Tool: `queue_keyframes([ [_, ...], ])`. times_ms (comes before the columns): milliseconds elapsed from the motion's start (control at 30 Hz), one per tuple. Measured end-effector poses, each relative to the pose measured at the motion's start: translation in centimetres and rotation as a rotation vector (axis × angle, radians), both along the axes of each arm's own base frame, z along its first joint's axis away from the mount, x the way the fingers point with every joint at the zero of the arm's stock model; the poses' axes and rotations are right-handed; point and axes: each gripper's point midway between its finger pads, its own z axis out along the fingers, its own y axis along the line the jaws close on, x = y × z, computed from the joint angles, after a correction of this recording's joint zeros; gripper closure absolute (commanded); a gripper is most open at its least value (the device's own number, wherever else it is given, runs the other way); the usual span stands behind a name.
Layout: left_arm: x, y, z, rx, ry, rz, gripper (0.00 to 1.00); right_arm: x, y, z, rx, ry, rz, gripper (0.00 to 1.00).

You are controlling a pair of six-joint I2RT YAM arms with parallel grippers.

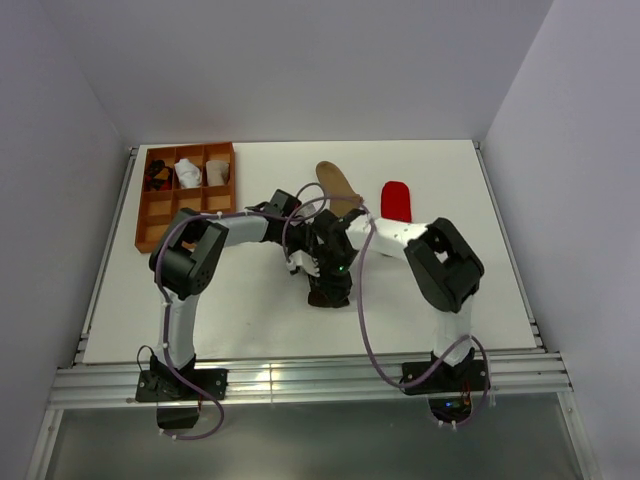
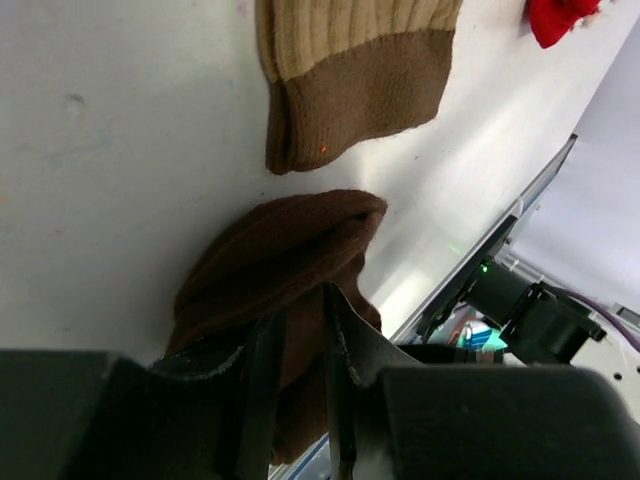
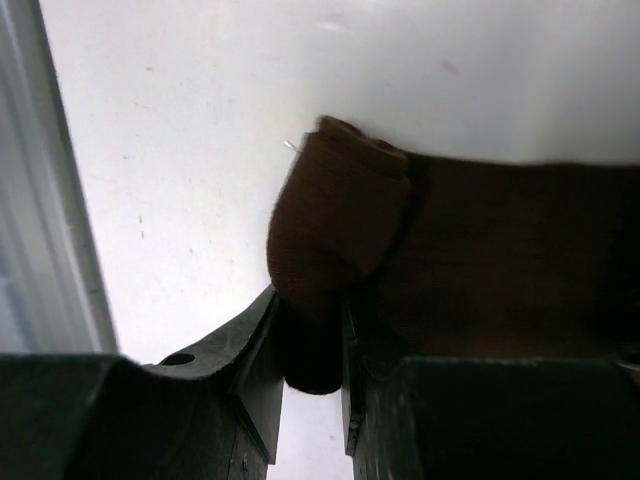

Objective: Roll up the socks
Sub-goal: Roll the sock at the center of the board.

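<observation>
The dark brown sock [image 2: 285,250] lies bunched on the white table, and both grippers hold it. My left gripper [image 2: 298,345] is shut on a fold of its fabric. My right gripper [image 3: 312,315] is shut on the sock's rolled end [image 3: 335,215]. In the top view the two grippers [image 1: 322,268] meet at mid-table and hide most of this sock. Just beyond lies the tan sock [image 1: 335,185] [image 2: 350,70], flat, with a brown cuff. The red sock [image 1: 396,200] [image 2: 560,18] lies to its right.
An orange compartment tray [image 1: 143,215] stands at the back left, with small white and black bundles [image 1: 188,172] in its far row. Grey walls close in on both sides. The metal rail [image 1: 300,380] runs along the table's near edge.
</observation>
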Motion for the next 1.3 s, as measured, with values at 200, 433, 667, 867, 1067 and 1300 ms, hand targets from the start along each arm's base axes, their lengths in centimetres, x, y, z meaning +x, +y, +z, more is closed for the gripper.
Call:
queue_keyframes([
  [200, 0.5, -0.3, 0.2, -0.010, -0.016, -0.006, 0.66, 0.7, -0.9, 0.3, 0.030, 0.273, -0.121, 0.81],
  [433, 1.3, -0.3, 0.3, -0.004, -0.040, 0.018, 0.53, 0.2, -0.2, 1.1, 0.076, 0.410, -0.120, 0.81],
  [667, 3.2, -0.1, 1.1, 0.005, -0.145, 0.100, 0.42, 0.5, 0.4, 1.8, 0.135, 0.456, -0.142, 0.82],
  [867, 4.2, 0.0, 1.5, -0.009, -0.211, 0.148, 0.40, 1.0, 0.7, 1.2, 0.155, 0.410, -0.151, 0.83],
  [1067, 4.6, -0.3, 1.6, -0.038, -0.221, 0.135, 0.40, 1.4, 0.8, 0.6, 0.163, 0.375, -0.165, 0.85],
  [1300, 4.4, -1.0, 1.7, -0.114, -0.257, 0.104, 0.39, 1.5, 0.5, -0.1, 0.156, 0.326, -0.177, 0.86],
])
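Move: The loose forward end of the brown sock lies just beyond the left fingertips, about 2 cm ahead, 3 cm to the right and 1 cm below. The right hand already has the rolled end pinched, and that loose end lies some 12 cm ahead of it, 4 cm to the left and 1 cm lower. From the left hand, the tan sock's middle is about 10 cm ahead and 8 cm to the right, the red sock about 7 cm ahead and 21 cm to the right, both a centimetre lower. The left hand opens its fingers to about twice their gap while sliding some 5 cm forward along the brown sock towards its loose end, rising 1 to 2 cm and tilting about 15 degrees, so that it ends with its fingers spread either side of the sock. Meanwhile the right hand keeps its pinch on the roll and turns it over by 25 degrees or so, fingertips swinging back towards the base, as it lifts nearly 2 cm, then eases part of the turn back and lowers again, ending 1.5 cm farther forward. ##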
